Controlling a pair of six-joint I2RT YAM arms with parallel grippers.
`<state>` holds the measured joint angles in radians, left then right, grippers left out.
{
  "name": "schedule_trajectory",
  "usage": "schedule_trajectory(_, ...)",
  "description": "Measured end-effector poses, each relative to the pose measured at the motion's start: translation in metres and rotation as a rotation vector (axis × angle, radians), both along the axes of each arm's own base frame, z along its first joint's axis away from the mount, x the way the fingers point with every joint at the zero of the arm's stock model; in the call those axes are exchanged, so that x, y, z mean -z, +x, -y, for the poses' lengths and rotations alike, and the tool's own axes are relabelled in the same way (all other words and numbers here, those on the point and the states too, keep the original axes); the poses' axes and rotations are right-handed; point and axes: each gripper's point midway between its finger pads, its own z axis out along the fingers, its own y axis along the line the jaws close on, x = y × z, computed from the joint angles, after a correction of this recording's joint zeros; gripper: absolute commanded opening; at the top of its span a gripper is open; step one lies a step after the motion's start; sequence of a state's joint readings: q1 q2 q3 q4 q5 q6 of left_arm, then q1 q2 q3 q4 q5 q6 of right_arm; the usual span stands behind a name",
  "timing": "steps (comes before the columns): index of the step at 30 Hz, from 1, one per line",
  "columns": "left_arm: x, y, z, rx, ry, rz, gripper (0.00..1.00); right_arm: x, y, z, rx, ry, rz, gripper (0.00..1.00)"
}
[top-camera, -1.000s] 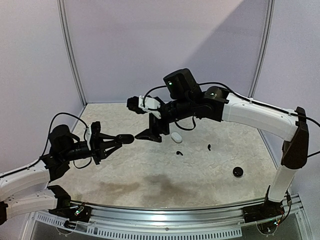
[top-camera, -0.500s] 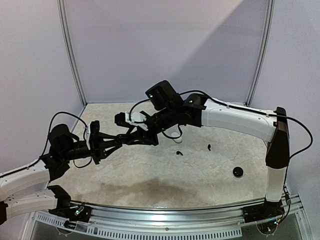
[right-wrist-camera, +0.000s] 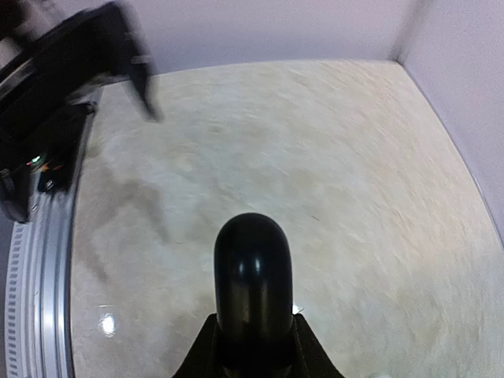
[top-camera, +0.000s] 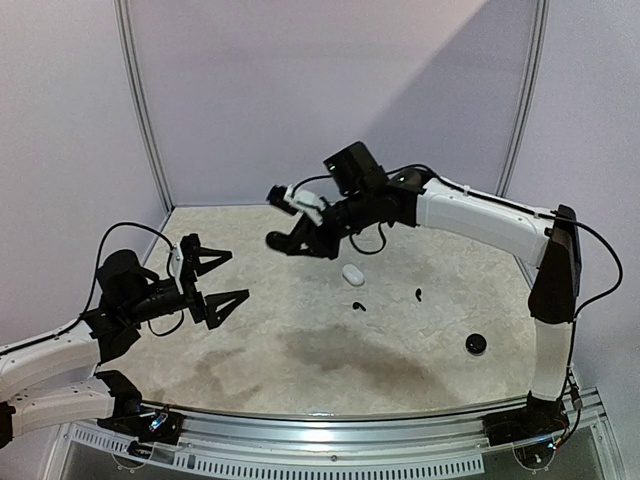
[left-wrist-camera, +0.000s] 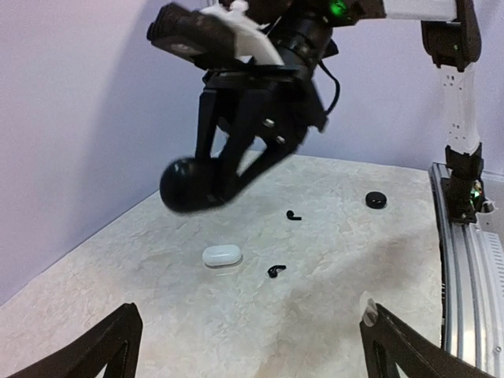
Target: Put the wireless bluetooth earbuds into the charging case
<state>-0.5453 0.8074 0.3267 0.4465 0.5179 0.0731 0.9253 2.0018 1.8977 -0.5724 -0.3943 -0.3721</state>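
My right gripper [top-camera: 290, 238] hangs above the table's far middle, shut on a glossy black oval charging case [top-camera: 276, 241]. The right wrist view has that case [right-wrist-camera: 253, 276] upright between the fingers; in the left wrist view it [left-wrist-camera: 189, 185] hangs over the table. Two black earbuds with short stems [top-camera: 357, 306] [top-camera: 418, 294] lie on the table, also seen from the left wrist [left-wrist-camera: 276, 271] [left-wrist-camera: 293, 215]. At the left, my left gripper [top-camera: 232, 275] stands wide open and empty, its fingers [left-wrist-camera: 118, 346] apart at the frame's bottom corners.
A closed white pill-shaped case [top-camera: 352, 273] lies just beyond the nearer earbud, below the right gripper. A small round black object [top-camera: 476, 344] sits near the right arm's base. A metal rail [top-camera: 330, 425] runs along the near edge, with walls behind and at the sides.
The black case went from my left gripper to my right. The left jaws opened wide; the right jaws shut on the case and carried it away to the right.
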Motion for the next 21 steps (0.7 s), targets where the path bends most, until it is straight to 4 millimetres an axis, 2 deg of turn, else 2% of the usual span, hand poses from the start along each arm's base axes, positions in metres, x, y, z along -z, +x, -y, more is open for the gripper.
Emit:
schedule_trajectory(3, 0.008, 0.007, -0.006, -0.058, 0.005, -0.019, 0.99, 0.008, 0.077, 0.052, 0.253, -0.022, -0.111, 0.03)
schedule_trajectory(6, 0.02, 0.013, -0.012, -0.11, 0.016, -0.045, 0.99, 0.03, 0.129, 0.099, 0.43, -0.052, -0.229, 0.03)
schedule_trajectory(8, 0.027, 0.014, -0.015, -0.131, 0.024, -0.055, 0.99, 0.059, 0.146, 0.125, 0.507, -0.096, -0.316, 0.03)
schedule_trajectory(10, 0.033, 0.014, -0.017, -0.142, 0.032, -0.063, 0.99, 0.089, 0.143, 0.132, 0.527, -0.153, -0.396, 0.03)
schedule_trajectory(13, 0.04, 0.014, -0.019, -0.154, 0.04, -0.076, 0.99, 0.12, 0.12, 0.114, 0.469, -0.2, -0.498, 0.03)
schedule_trajectory(17, 0.047, 0.015, -0.022, -0.172, 0.046, -0.088, 0.99, 0.145, 0.09, 0.073, 0.381, -0.216, -0.585, 0.08)
schedule_trajectory(21, 0.048, 0.015, -0.023, -0.178, 0.047, -0.088, 0.99, 0.164, 0.078, 0.049, 0.359, -0.223, -0.646, 0.15)
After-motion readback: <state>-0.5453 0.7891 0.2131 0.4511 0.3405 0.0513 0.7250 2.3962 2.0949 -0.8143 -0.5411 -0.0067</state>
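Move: The right hand holds the black charging case high over the table. The free table spot it is being taken to lies about 8 cm ahead, 4 cm to the right and 22 cm below. The white case sits some 5 cm beyond that spot and 7 cm right of it. A black earbud lies about 3 cm ahead and 12 cm to the right of the hand. From the empty left hand, the spot is roughly 14 cm ahead, 16 cm right and 22 cm down. Keeping its pinch on the black charging case, the right hand sweeps forward and right, about 15 cm out. It then curves back and left while dropping towards the table just left of the white case, some 16 cm lower in all, its fingers tilting to point more steeply down. The left hand, empty and still wide open, sinks about 5 cm and eases slightly left. ##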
